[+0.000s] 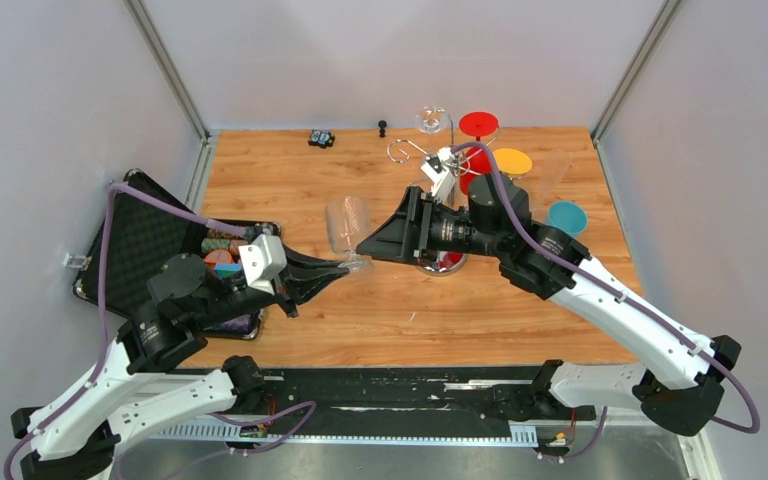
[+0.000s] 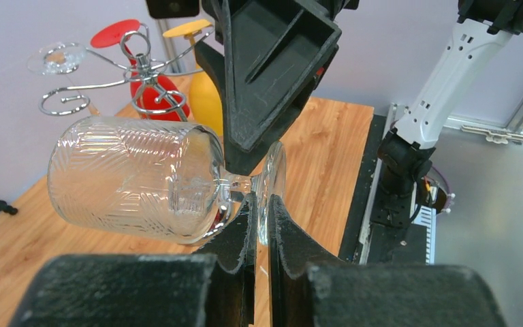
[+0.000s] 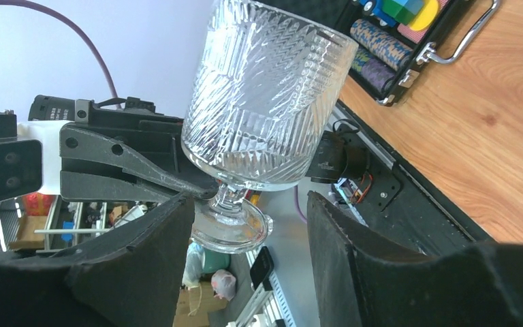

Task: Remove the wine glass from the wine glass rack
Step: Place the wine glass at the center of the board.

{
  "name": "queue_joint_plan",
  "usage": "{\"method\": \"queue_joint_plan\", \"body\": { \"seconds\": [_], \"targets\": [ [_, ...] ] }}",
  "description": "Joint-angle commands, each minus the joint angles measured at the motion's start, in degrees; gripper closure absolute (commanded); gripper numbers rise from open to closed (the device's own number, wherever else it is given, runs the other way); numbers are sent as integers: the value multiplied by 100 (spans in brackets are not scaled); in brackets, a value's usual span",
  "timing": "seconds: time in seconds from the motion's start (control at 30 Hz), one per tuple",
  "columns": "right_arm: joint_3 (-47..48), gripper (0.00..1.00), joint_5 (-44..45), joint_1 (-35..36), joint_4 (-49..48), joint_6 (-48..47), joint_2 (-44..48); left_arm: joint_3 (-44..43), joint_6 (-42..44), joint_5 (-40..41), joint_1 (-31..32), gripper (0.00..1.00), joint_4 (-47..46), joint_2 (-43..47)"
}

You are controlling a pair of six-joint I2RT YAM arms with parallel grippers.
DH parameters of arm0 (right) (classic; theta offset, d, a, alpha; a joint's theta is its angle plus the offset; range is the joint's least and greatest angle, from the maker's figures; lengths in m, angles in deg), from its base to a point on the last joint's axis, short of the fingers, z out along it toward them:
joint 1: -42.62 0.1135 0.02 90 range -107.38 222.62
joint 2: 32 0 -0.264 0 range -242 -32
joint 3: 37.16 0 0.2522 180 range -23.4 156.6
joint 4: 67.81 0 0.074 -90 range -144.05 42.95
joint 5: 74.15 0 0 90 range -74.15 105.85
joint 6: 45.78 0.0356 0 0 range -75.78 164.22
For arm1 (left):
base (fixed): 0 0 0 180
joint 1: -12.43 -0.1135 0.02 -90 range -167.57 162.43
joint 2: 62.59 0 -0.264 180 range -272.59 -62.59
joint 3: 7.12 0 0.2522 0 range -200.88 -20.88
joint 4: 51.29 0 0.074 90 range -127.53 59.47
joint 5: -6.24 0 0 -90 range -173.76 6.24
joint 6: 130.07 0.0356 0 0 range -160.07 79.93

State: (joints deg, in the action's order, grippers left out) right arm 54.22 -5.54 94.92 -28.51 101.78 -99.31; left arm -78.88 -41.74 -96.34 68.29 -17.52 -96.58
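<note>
A clear cut-pattern wine glass [image 1: 348,225] lies sideways in the air above the table, away from the wine glass rack [image 1: 430,160]. My left gripper [image 2: 262,208] is shut on the rim of its foot, and the bowl [image 2: 133,178] points to the back. My right gripper [image 3: 248,204] is open, with the glass's foot [image 3: 235,228] between its fingers, close to the left finger [image 3: 136,272]. From above, the right gripper [image 1: 375,245] meets the left gripper [image 1: 345,268] at the foot. The rack's base is partly hidden under the right arm.
Red [image 1: 478,125] and yellow [image 1: 512,161] glasses hang on the rack, along with a clear one [image 1: 432,120]. An open black case [image 1: 140,250] of coloured chips lies at the left. Two small black items [image 1: 321,138] sit near the back wall.
</note>
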Motion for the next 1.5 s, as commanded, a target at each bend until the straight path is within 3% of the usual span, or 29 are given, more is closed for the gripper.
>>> {"method": "queue_joint_plan", "body": {
  "seconds": [0.0, 0.67, 1.2, 1.47],
  "targets": [
    [95, 41, -267, 69, -475, 284, -90, 1, 404, -118, 26, 100, -902, 83],
    [-321, 52, -490, 141, -1345, 1152, -152, 330, 514, -201, 30, 100, -1467, 187],
    [-569, 76, -574, 147, -1779, 1431, -63, 429, 225, -459, 29, 100, -1664, 157],
    [-581, 99, -641, 194, -1965, 1477, -89, 518, 201, -551, 24, 100, -1790, 58]
  ]
}}
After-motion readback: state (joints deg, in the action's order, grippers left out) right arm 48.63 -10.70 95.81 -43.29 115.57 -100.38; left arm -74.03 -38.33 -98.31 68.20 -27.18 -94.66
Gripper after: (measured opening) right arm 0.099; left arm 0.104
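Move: The wine glass's stem, the right gripper's target, lies about 3 cm to its left, 1 cm nearer the base and level with it. From the right hand, the bowl is some 3 cm farther out, 3 cm left and 4 cm up; the rack stands about 15 cm out, 14 cm right and 20 cm below. The left fingers already pinch the foot; from them the stem is about 2 cm ahead, 3 cm right and 2 cm up. Bring the open right gripper about 2.5 cm left onto the glass's stem, tilting its fingertips up some 10 degrees and rolling slightly. Then hold it there sideways and shut the fingers on the stem just under the bowl, easing up about 1 cm. Keep the left pinch on the foot nearly in place, rising about 1 cm with a small tilt. ##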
